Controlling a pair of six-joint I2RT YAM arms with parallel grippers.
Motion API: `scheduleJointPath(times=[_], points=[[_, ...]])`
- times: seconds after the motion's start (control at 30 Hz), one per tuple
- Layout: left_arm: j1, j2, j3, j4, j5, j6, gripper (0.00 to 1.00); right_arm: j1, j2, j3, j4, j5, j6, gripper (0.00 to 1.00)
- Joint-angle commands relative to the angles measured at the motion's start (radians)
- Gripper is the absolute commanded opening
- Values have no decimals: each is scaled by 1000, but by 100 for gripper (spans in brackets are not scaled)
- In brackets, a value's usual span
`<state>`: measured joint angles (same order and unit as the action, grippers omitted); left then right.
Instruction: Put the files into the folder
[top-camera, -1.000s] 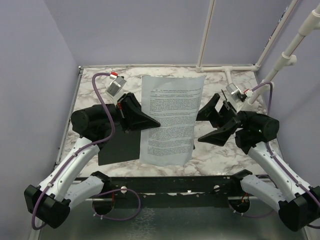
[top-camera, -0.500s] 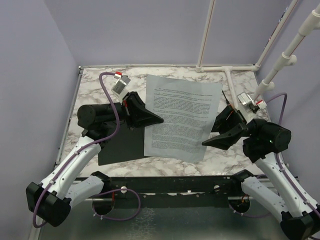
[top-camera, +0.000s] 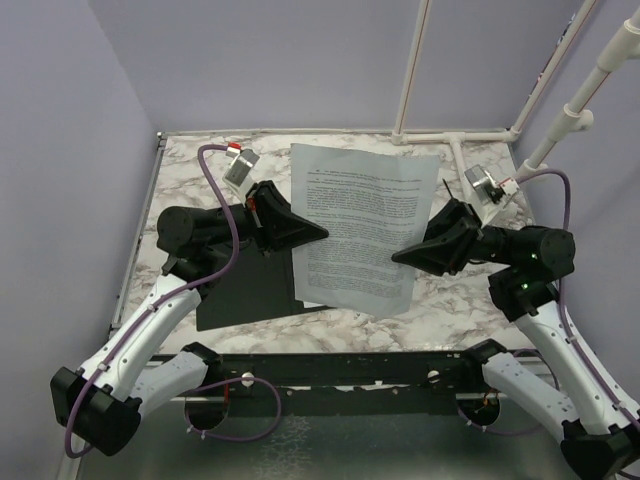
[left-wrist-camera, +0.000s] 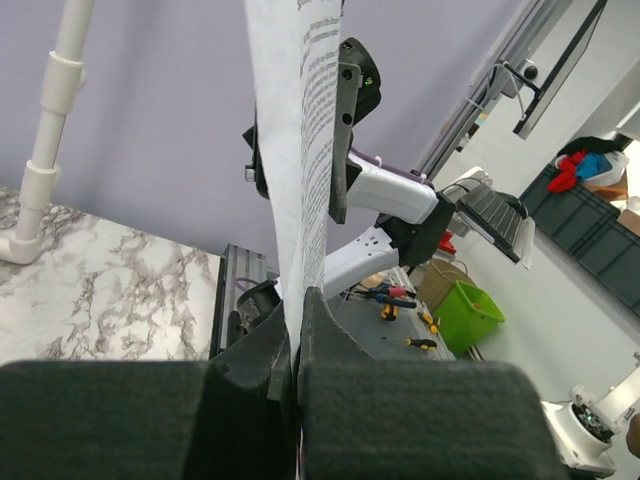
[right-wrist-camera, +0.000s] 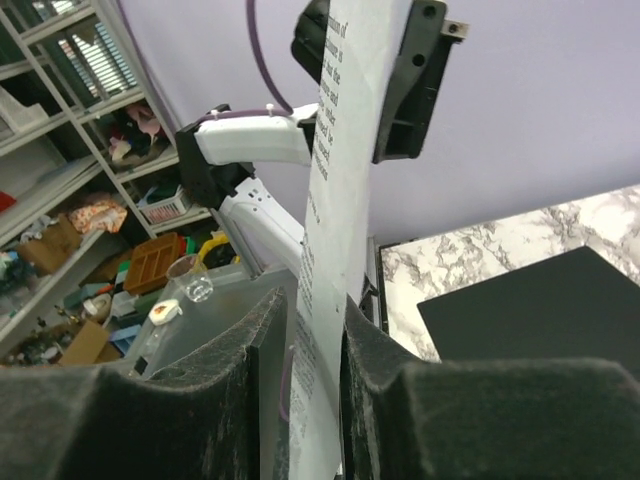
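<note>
The files (top-camera: 360, 230), white sheets printed with black text, hang in the air above the marble table, stretched between both arms. My left gripper (top-camera: 322, 235) is shut on their left edge; in the left wrist view the files (left-wrist-camera: 300, 150) rise straight out of the closed jaws (left-wrist-camera: 298, 300). My right gripper (top-camera: 397, 257) sits at the right edge. Its jaws (right-wrist-camera: 315, 300) are narrowed around the files (right-wrist-camera: 345, 150), with a gap still showing on one side. The folder (top-camera: 245, 290) lies flat, black face up, under the left arm and shows as the folder (right-wrist-camera: 540, 300) in the right wrist view.
A white pipe frame (top-camera: 410, 70) stands at the back right of the marble table (top-camera: 460, 300). Purple walls close in the left and back sides. A black rail (top-camera: 340, 370) runs along the near edge between the arm bases.
The right gripper has come in to the files' right edge and narrowed from wide open around it. The files swung flatter. The left gripper kept its hold.
</note>
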<state>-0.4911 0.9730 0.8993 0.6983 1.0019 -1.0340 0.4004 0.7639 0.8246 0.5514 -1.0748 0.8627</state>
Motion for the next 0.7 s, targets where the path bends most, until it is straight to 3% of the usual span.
scheduleJointPath(times=[0.0, 0.2, 0.4, 0.6, 0.67], points=[[-3, -22, -12, -18, -45, 30, 0, 2, 25, 22, -41, 39, -8, 29], [-3, -29, -20, -43, -68, 48, 0, 2, 49, 29, -64, 70, -25, 28], [-3, -42, -29, -138, -105, 115, 0, 2, 81, 53, -113, 94, -55, 1], [-3, -63, -30, -309, -204, 217, 0, 2, 113, 129, -349, 221, -199, 1], [-3, -71, -17, -425, -274, 281, 7, 2, 127, 155, -424, 259, -243, 1]])
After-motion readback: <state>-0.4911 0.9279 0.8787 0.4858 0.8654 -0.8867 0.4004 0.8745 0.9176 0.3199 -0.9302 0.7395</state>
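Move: The file stands roughly upright between the hands, its left side in the left fingers. Its middle is about 7 cm left, 2 cm ahead and 2 cm above the right hand, whose slightly open fingers straddle its right edge. The open folder's middle lies some 28 cm below, about 10 cm ahead and 20 cm left of the right hand; from the left hand it is 6 cm ahead and 4 cm left. The right hand goes about 6 cm forward, pinching the file's right edge; the left eases forward and down. ##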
